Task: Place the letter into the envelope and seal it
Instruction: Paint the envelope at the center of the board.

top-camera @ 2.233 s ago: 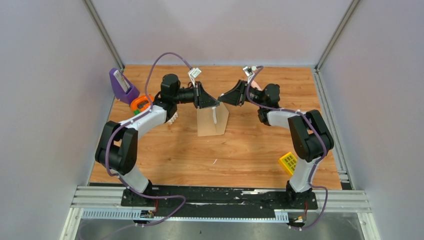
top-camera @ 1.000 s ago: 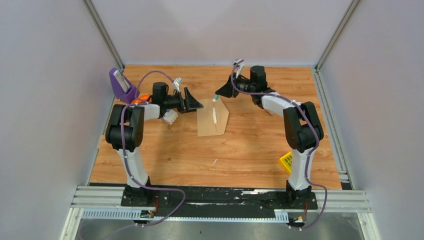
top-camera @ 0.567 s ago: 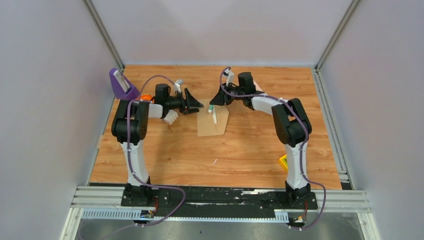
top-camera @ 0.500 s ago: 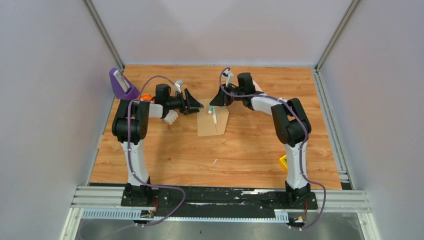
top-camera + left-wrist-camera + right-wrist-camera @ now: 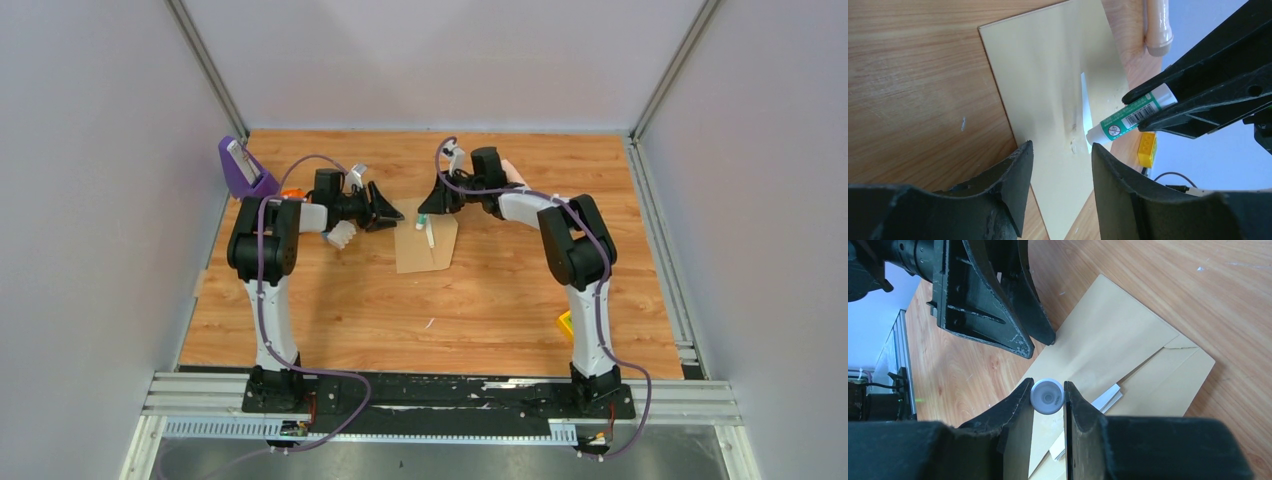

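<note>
The tan envelope point(image 5: 427, 243) lies flat on the wooden table between the arms, flap open. The letter point(image 5: 1108, 397) shows as a pale strip inside it point(image 5: 1086, 107). My right gripper point(image 5: 1047, 391) is shut on a green-and-white glue stick point(image 5: 1130, 116), whose tip hangs just over the envelope's upper part point(image 5: 424, 214). My left gripper point(image 5: 1060, 150) hovers low at the envelope's left edge point(image 5: 393, 216). Its jaws stand apart with nothing between them, and the envelope point(image 5: 1048, 75) shows through the gap.
A purple holder point(image 5: 243, 170), an orange object point(image 5: 290, 193) and a small white piece point(image 5: 341, 234) sit at the left. A yellow brick point(image 5: 567, 324) lies near the right arm's base. A pale pink plastic bottle lies beyond the envelope.
My right gripper has carried the glue stick leftward and down over the envelope. The left gripper pulled back to the envelope's left edge and its jaws have widened.
</note>
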Robot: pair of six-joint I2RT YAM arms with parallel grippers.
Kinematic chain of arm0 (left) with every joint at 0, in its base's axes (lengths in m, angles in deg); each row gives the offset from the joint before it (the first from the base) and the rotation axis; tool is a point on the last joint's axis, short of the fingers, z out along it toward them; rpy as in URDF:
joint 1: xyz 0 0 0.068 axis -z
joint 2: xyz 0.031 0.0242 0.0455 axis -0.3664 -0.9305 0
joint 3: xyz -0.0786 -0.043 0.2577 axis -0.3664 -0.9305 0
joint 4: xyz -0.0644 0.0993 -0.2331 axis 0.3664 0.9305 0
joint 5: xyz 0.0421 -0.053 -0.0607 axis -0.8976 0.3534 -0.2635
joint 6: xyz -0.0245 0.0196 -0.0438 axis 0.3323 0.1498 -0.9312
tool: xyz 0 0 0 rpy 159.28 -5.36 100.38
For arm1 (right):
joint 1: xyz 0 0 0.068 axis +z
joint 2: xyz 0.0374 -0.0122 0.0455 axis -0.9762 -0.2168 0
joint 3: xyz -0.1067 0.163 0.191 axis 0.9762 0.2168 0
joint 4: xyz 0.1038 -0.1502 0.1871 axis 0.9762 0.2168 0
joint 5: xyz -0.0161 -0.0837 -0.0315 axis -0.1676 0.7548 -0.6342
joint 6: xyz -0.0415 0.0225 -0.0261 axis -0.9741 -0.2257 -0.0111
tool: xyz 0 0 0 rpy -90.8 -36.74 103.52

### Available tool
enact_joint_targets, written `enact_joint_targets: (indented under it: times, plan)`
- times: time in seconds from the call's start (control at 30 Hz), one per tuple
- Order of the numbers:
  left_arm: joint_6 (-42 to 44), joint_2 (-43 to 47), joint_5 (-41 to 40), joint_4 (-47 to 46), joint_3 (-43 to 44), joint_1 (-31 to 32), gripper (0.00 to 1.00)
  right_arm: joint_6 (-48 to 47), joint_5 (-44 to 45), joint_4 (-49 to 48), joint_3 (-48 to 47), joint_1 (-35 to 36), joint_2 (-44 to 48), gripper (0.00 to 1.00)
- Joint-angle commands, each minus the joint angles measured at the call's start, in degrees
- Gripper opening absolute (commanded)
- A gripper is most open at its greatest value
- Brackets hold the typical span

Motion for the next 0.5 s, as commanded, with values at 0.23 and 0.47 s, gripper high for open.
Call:
enact_joint_targets:
  times: [0.23, 0.47]
  plan:
    - [3.08, -1.78, -3.08, 5.15, 2.65, 0.74, 0.43, -2.66, 1.92, 3.53, -3.55, 0.99, -1.84, 0.0]
    - [3.83, -2.13, -4.3, 7.08, 3.36, 1.02, 0.27, -3.21, 1.86, 5.1, -3.65, 1.21, -1.8, 0.0]
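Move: The envelope lies under both hands. Its middle is about 1 cm right, 2 cm back and 5 cm below the right hand, which already holds the glue stick pointing down; the letter's exposed strip is there too. From the left hand, at the envelope's left edge, that middle is some 5 cm right, 2 cm back and 3 cm below; the glue stick is about 4 cm right, level fore-and-aft, and the white block 11 cm left, 2 cm back. Down onto the envelope, just left of the letter strip, the right hand lowers the glue stick by about 1.5 cm, drifting slightly back and slowing to a near stop, with its grip kept. Meanwhile the left hand sinks about 1.5 cm towards the left edge, its half-open fingers closing to roughly a third open, one over the paper and one over the bare table, to steady it. ##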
